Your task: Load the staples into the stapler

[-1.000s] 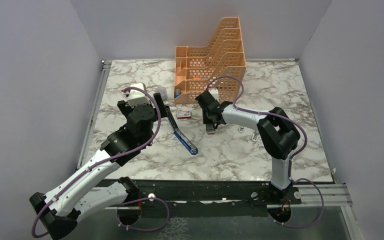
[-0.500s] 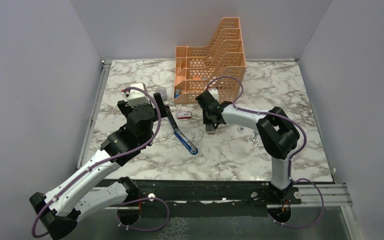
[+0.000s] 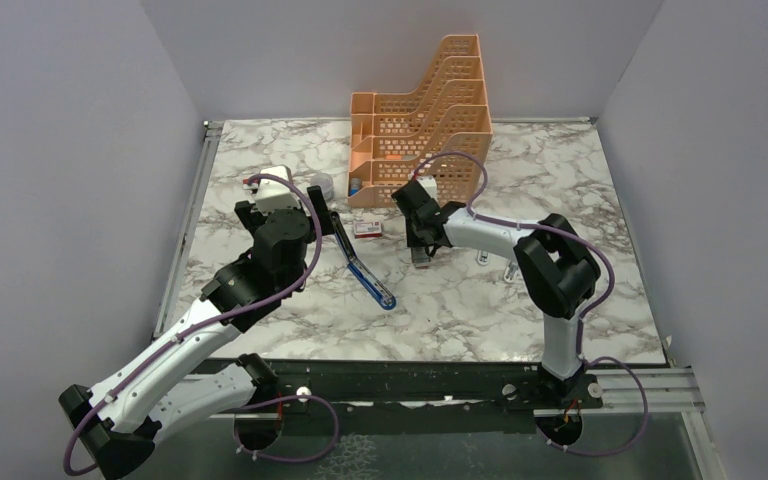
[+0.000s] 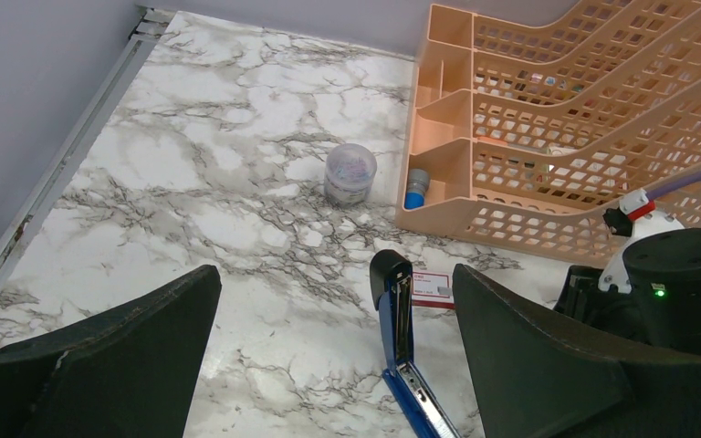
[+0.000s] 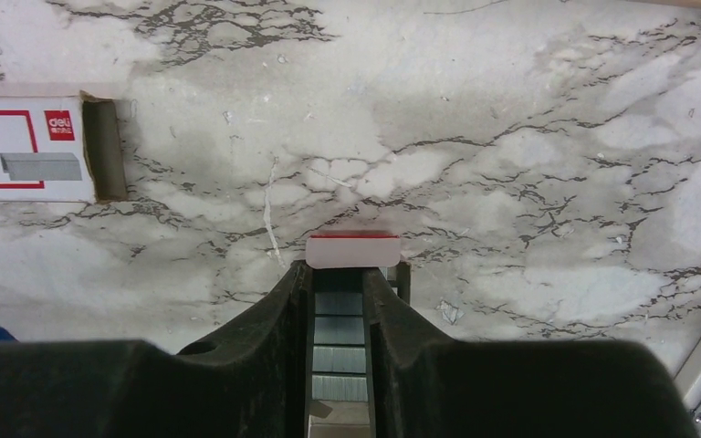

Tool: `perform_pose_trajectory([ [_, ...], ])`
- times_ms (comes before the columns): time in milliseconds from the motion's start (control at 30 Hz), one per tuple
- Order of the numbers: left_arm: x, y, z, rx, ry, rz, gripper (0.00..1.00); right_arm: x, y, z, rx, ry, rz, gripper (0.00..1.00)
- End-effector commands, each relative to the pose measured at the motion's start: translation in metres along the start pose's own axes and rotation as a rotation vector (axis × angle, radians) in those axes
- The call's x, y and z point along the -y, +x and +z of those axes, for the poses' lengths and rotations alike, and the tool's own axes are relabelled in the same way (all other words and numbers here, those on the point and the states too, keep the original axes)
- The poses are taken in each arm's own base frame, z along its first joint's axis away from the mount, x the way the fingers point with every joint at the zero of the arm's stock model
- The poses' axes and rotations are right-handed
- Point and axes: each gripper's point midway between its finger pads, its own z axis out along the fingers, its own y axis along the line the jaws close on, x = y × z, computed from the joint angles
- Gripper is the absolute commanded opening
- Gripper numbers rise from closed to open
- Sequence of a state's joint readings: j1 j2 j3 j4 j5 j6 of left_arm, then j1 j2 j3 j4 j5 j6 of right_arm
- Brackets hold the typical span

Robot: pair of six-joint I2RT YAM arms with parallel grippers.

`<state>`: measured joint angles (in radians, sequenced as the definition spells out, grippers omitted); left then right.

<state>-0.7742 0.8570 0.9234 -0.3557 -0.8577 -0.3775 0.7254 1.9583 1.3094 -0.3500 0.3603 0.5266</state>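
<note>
The blue stapler [image 3: 368,273] lies flipped open on the marble between the arms, its black end [image 4: 391,274] and metal channel facing up. Just behind it lies the red-and-white staple box [image 3: 367,229] [image 5: 27,151], empty at its open end. My right gripper [image 3: 420,256] [image 5: 336,274] points down over the dark tray. Its fingers are closed in on a column of grey staples [image 5: 339,330], with the tray's pale flap [image 5: 353,251] just beyond the tips. My left gripper [image 4: 336,274] is wide open and holds nothing; it hovers high to the left of the stapler's black end.
An orange mesh desk organiser [image 3: 425,110] [image 4: 584,119] stands at the back, with a blue-capped cylinder [image 4: 416,187] in its front pocket. A clear pot of clips [image 4: 350,173] sits to its left. A metal rail [image 4: 73,155] runs along the table's left edge.
My right gripper's jaws have drawn closer together around the staples. Neither arm has visibly shifted.
</note>
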Motion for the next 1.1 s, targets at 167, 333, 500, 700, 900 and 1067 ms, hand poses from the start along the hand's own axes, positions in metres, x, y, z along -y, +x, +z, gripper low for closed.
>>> perform_pose_trajectory([
  [167,-0.001,-0.004,0.000,0.018,-0.006,-0.007,0.98,-0.014,-0.018,-0.033,0.019,-0.117,0.035,0.27],
  [333,-0.001,-0.005,0.000,0.019,-0.003,-0.010,0.98,-0.007,-0.010,-0.046,0.008,-0.122,0.043,0.26],
  [500,0.001,-0.004,-0.001,0.016,0.009,-0.014,0.98,0.024,0.010,-0.061,-0.003,-0.046,0.057,0.27],
  [700,0.004,-0.002,-0.001,0.007,0.024,-0.019,0.98,0.055,0.059,-0.070,-0.090,0.008,0.071,0.27],
  [900,0.007,0.000,-0.001,0.000,0.038,-0.022,0.98,0.065,0.097,-0.068,-0.171,0.004,0.062,0.27],
  [1067,0.005,-0.002,-0.003,0.008,0.037,-0.031,0.98,0.065,0.100,-0.066,-0.174,-0.006,0.042,0.30],
])
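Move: The right hand holds a staple strip at the far end of the open staple box, whose middle is some 3 cm back of the hand. The bare table it makes for lies about 11 cm back, 8 cm to the right and slightly lower. The nearer small white stapler sits 11 cm right and 4 cm back; the opened blue stapler's middle, 10 cm left and 5 cm back. From the left hand, that bare spot is roughly 29 cm right, 2 cm back and 29 cm down. Up about 4 cm out of the staple box, then back some 11 cm and 8 cm to the right while sinking about 5 cm, the right hand carries the strip pinched between its fingertips to the bare table. The fingers keep their opening and steepen by about 10 degrees on the way down; whether the strip touches the table can't be seen. ##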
